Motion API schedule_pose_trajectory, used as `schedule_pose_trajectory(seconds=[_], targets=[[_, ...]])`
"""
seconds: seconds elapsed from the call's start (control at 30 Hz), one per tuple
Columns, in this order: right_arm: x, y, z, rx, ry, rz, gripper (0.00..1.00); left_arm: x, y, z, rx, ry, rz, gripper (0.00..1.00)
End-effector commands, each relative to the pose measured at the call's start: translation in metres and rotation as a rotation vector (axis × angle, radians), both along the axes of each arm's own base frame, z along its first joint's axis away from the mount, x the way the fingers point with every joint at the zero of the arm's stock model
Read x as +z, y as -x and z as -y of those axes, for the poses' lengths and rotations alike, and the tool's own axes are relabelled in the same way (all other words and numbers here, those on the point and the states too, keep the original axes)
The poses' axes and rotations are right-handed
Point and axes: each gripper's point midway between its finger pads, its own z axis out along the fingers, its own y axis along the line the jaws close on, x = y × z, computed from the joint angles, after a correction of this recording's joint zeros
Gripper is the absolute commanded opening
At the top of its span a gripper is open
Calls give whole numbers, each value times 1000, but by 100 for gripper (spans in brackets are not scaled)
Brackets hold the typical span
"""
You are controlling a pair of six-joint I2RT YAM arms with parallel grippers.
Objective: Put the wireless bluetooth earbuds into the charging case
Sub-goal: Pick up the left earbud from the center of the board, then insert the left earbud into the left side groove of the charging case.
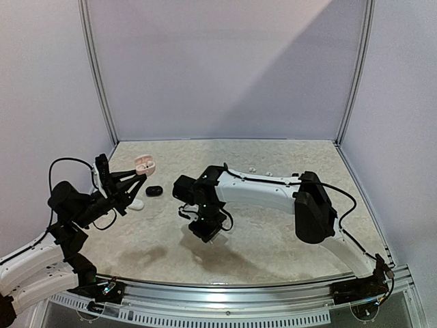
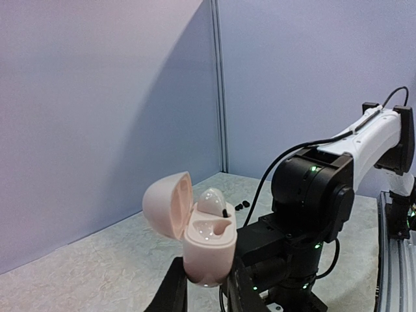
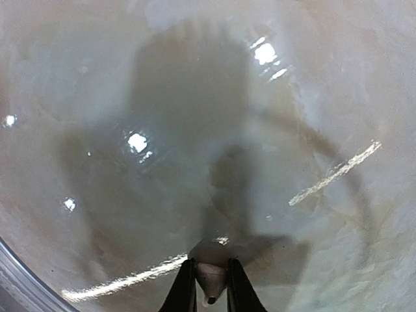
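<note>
A pale pink charging case (image 2: 208, 250) stands upright with its lid swung open to the left, and my left gripper (image 2: 207, 278) is shut on its lower body. One pale earbud (image 2: 212, 200) sits in the far slot; the near slot (image 2: 213, 229) is hollow. From above, the case (image 1: 145, 164) is held over the table's left side by the left gripper (image 1: 141, 175). My right gripper (image 3: 211, 286) is shut on a second pale earbud (image 3: 211, 278), just above the table. In the top view the right gripper (image 1: 209, 234) points down at mid-table, right of the case.
A small black case (image 1: 153, 190) and a white object (image 1: 136, 203) lie on the table below the held case. Two tiny white buds (image 1: 253, 170) lie behind the right arm, and a black pair (image 2: 242, 205) lies beyond the case. Grey walls enclose the beige table (image 1: 273, 232).
</note>
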Motion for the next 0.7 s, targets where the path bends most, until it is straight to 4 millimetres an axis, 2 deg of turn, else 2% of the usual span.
schedule_pose_trajectory(seconds=[0.0,0.1,0.2,0.33,0.37,0.4,0.47,0.53,0.6,0.67], targets=[[-6,-5,3,-13,18,5,7,-1,1,-2,5,-8,15,0],[13,-20,0,-29,-12,65,1,-1,0,-2,10,-13,21,0],[54,-49,-2,-60,-70,218,0,2,-2,-4,27,-10,29,0],[143,-78,-26,-58,-287,438,0,7,-5,-7,53,-7,43,0],[178,-83,-32,-62,-383,498,0,9,-6,-7,56,-5,49,0],[200,-87,-41,-51,-462,552,0,11,-5,-7,55,-2,57,0],[270,-84,-51,-42,-668,673,0,17,-3,-6,47,5,76,0],[316,-71,-62,13,-823,791,0,22,-1,-5,36,10,87,0],[355,-55,-68,83,-945,903,0,25,0,-5,33,13,90,0],[378,-41,-76,157,-1021,983,0,27,2,-5,25,13,97,0]])
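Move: The right hand already pinches the left earbud, down at the board. The open charging case, which it is bound for, is about 13 cm to its left, 6 cm ahead and some 28 cm higher. On the board, the black case lies roughly 21 cm ahead and 22 cm left, and the white case 15 cm ahead and 28 cm left. The left hand still holds the charging case, centred just above its fingertips. The right hand lifts the pinched earbud some 29 cm towards the charging case, fingers swinging forward-left about 60 degrees. ##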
